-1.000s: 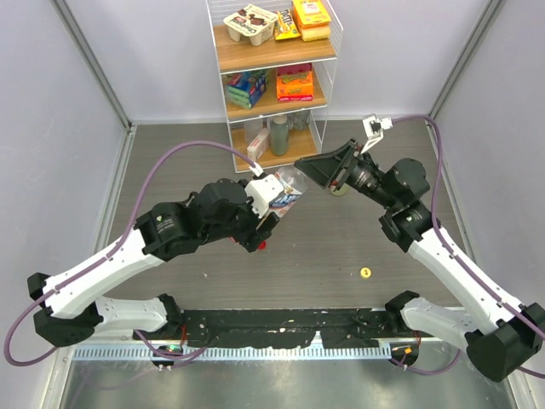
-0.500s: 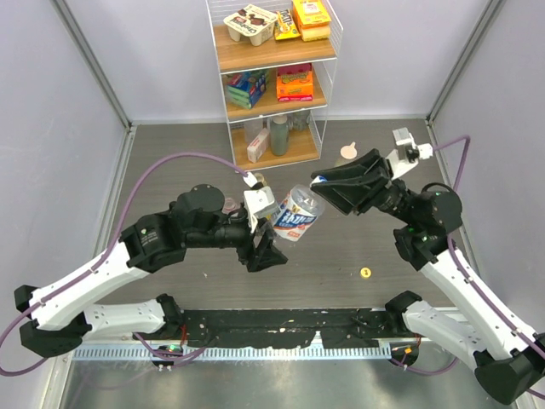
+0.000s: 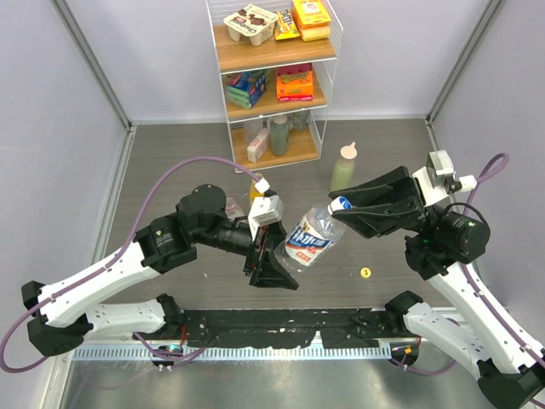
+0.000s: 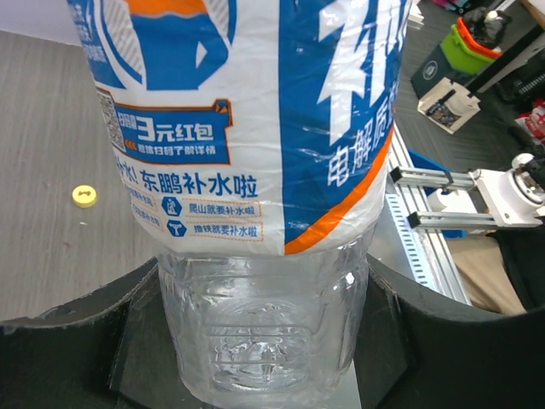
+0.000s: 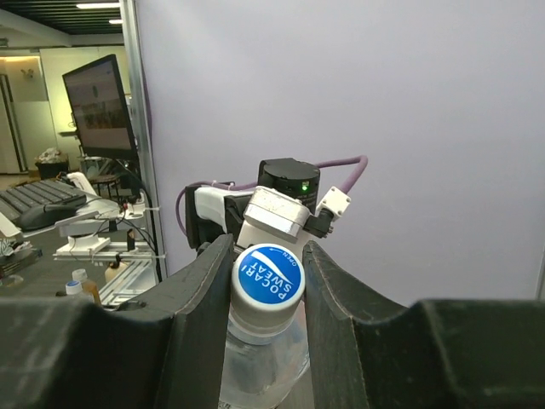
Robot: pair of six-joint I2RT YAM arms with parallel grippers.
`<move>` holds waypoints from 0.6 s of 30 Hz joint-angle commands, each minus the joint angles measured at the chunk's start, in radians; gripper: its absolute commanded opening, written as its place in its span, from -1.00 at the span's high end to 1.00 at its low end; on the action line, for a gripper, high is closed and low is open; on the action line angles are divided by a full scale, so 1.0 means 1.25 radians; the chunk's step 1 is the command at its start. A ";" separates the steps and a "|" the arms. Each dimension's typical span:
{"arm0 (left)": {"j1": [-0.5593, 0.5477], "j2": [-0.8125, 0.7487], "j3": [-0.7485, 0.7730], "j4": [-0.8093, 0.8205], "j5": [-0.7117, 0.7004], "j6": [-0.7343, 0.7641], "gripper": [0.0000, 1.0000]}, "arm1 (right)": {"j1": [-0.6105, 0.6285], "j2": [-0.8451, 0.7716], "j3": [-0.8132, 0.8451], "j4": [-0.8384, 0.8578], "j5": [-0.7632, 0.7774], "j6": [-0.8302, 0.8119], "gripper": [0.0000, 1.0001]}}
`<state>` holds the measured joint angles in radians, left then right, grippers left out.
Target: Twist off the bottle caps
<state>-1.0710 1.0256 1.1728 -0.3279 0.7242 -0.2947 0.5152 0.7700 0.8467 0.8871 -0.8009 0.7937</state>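
A clear bottle [image 3: 312,241] with a blue-white label hangs tilted above the table. My left gripper [image 3: 285,257] is shut on its base; the left wrist view shows the bottle [image 4: 255,170] clamped low between the left gripper's [image 4: 264,341] dark fingers. My right gripper [image 3: 342,207] is shut on its white cap [image 3: 339,204]. In the right wrist view this blue-topped cap [image 5: 267,277] sits pinched between the right gripper's [image 5: 267,285] fingers. A loose yellow cap [image 3: 365,273] lies on the table and also shows in the left wrist view [image 4: 83,196]. A yellow-orange bottle [image 3: 255,182] peeks out behind the left arm.
A pale green bottle [image 3: 343,168] with a cream pointed top stands right of the wire rack [image 3: 326,102] at the back, which holds boxes and bottles. Grey walls close in both sides. A black rail [image 3: 281,328] runs along the near edge.
Both arms have carried the bottle toward the near side and to the right, tilting it more. The right gripper has stayed on the cap. The pale green bottle has come into view.
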 commanded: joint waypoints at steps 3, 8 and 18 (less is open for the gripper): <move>0.001 -0.004 0.004 0.113 0.064 -0.020 1.00 | 0.004 0.001 0.000 0.044 -0.037 0.020 0.95; 0.001 -0.013 0.005 0.046 -0.022 0.018 1.00 | 0.003 -0.020 0.015 -0.081 0.033 -0.022 -0.08; 0.000 -0.044 -0.017 -0.100 -0.336 0.064 1.00 | 0.003 -0.034 0.096 -0.406 0.220 -0.124 -0.60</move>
<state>-1.0714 0.9874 1.1431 -0.3763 0.4969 -0.2516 0.5159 0.7334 0.9234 0.5076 -0.6331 0.6857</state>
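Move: The blue-topped cap sits between the right fingertips, practically at the hand point; the bottle's middle is about 4 cm back, 6 cm left and 7 cm below. The loose yellow cap lies on the table some 8 cm ahead, 13 cm right and 48 cm down, and the green bottle roughly 35 cm ahead, 9 cm right. From the left hand, gripping the bottle's bottom, the cap is about 7 cm ahead, 12 cm right and 13 cm up. Right fingers open, releasing the cap, as both hands go about 4 cm forward, left still gripping the bottle. ##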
